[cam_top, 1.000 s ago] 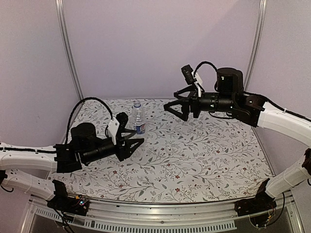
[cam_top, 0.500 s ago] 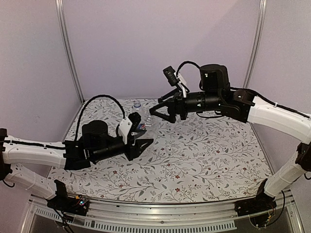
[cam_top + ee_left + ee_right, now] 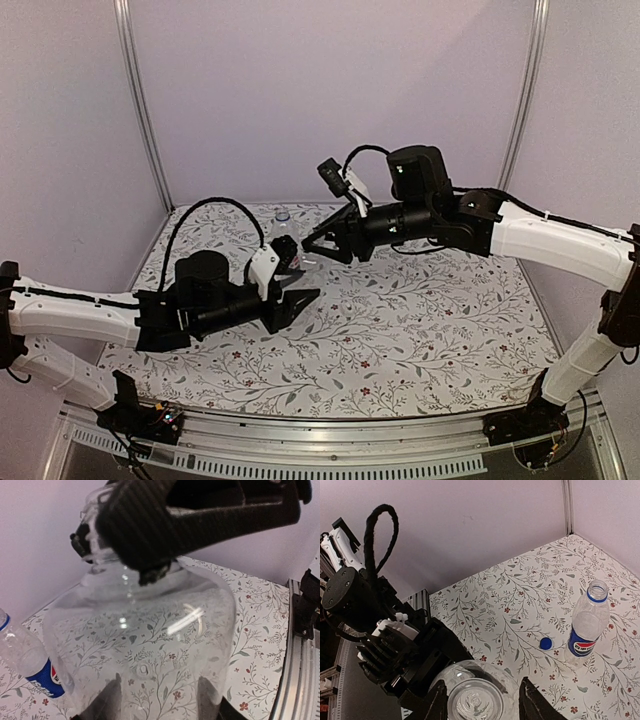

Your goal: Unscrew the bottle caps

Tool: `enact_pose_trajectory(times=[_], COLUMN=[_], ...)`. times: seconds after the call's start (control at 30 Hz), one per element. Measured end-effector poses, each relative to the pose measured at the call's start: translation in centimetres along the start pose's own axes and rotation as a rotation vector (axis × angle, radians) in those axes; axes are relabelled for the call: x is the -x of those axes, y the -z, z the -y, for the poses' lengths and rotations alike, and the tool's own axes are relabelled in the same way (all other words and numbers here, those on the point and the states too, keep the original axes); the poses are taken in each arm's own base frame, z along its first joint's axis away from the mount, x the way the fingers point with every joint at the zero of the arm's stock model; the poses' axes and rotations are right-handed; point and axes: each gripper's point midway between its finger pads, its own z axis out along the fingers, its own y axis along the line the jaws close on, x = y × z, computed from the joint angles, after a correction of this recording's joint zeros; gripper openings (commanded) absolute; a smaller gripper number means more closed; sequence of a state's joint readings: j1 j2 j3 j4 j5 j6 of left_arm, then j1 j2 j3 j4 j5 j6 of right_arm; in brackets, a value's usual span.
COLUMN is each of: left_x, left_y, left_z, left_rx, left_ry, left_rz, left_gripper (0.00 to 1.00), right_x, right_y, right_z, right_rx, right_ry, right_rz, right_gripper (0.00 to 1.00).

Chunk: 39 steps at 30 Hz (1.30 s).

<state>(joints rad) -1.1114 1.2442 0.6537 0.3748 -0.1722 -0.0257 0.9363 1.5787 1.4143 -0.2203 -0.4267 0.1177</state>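
My left gripper (image 3: 157,700) is shut on the body of the short clear bottle (image 3: 145,630) and holds it up off the table. From above, my right gripper (image 3: 480,702) straddles the bottle's pale see-through cap (image 3: 475,706). Its fingers (image 3: 532,700) stand at either side, and a little gap still shows at the cap's rim. In the top view both grippers meet at mid-table, left (image 3: 297,282) and right (image 3: 316,244). The Pepsi bottle (image 3: 588,625) stands upright with an open neck. Its blue cap (image 3: 546,643) lies on the cloth beside it.
The flowered tablecloth (image 3: 520,595) covers the table. Purple walls close in the back and sides. An aluminium rail (image 3: 300,680) runs along the near edge. The Pepsi bottle (image 3: 283,222) stands just behind the two grippers.
My right arm swung left and down onto the held bottle's top, and its jaws narrowed around the cap. My left arm moved the clear bottle slightly right.
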Motion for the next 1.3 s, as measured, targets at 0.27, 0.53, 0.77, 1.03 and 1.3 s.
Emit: enact_pose_trajectory(times=[0.27, 0.53, 0.77, 1.03, 1.3], left_x=[-0.1, -0.4, -0.1, 0.3, 0.6], left_y=[0.0, 0.0, 0.0, 0.2, 1.3], left_z=[-0.2, -0.3, -0.5, -1.0, -2.1], left_rx=[0.015, 0.023, 0.035, 0.068, 0.123], left_ry=[-0.001, -0.010, -0.002, 0.032, 0.057], left_rz=[-0.005, -0.015, -0.003, 0.010, 0.023], left_gripper=[0.50, 0.55, 0.83, 1.00, 1.00], right_x=[0.0, 0.2, -0.1, 0.3, -0.2], right_y=[-0.1, -0.1, 0.0, 2.3, 5.9], right_z=[-0.5, -0.4, 0.8, 6.7, 14.3], right_rx=[0.018, 0.015, -0.050, -0.288, -0.596], right_ry=[0.001, 0.004, 0.007, 0.001, -0.002], right_rz=[-0.001, 0.006, -0.003, 0.014, 0.015], right_gripper=[0.17, 0.00, 0.00, 0.00, 0.00])
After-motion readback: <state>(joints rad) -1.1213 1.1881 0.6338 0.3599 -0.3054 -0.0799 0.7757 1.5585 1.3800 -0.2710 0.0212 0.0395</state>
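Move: The clear bottle stands upright between the left hand's half-open fingers, its middle about level with them. The right hand's fingers already straddle its open neck, so the bottle's middle lies some 9 cm straight below the right hand. From the right hand the Pepsi bottle is about 17 cm ahead, 7 cm left and 19 cm lower. The blue cap lies on the table about 11 cm ahead, 9 cm left and 30 cm below. The clear bottle changes hands: the right fingers close on its neck while both arms hold nearly still, then the left fingers open wide and let go of the body. The right hand carries it forward about 12 cm and 9 cm to the right, sinking slightly and swinging some 30 degrees clockwise, as the left hand eases about 2 cm left. ##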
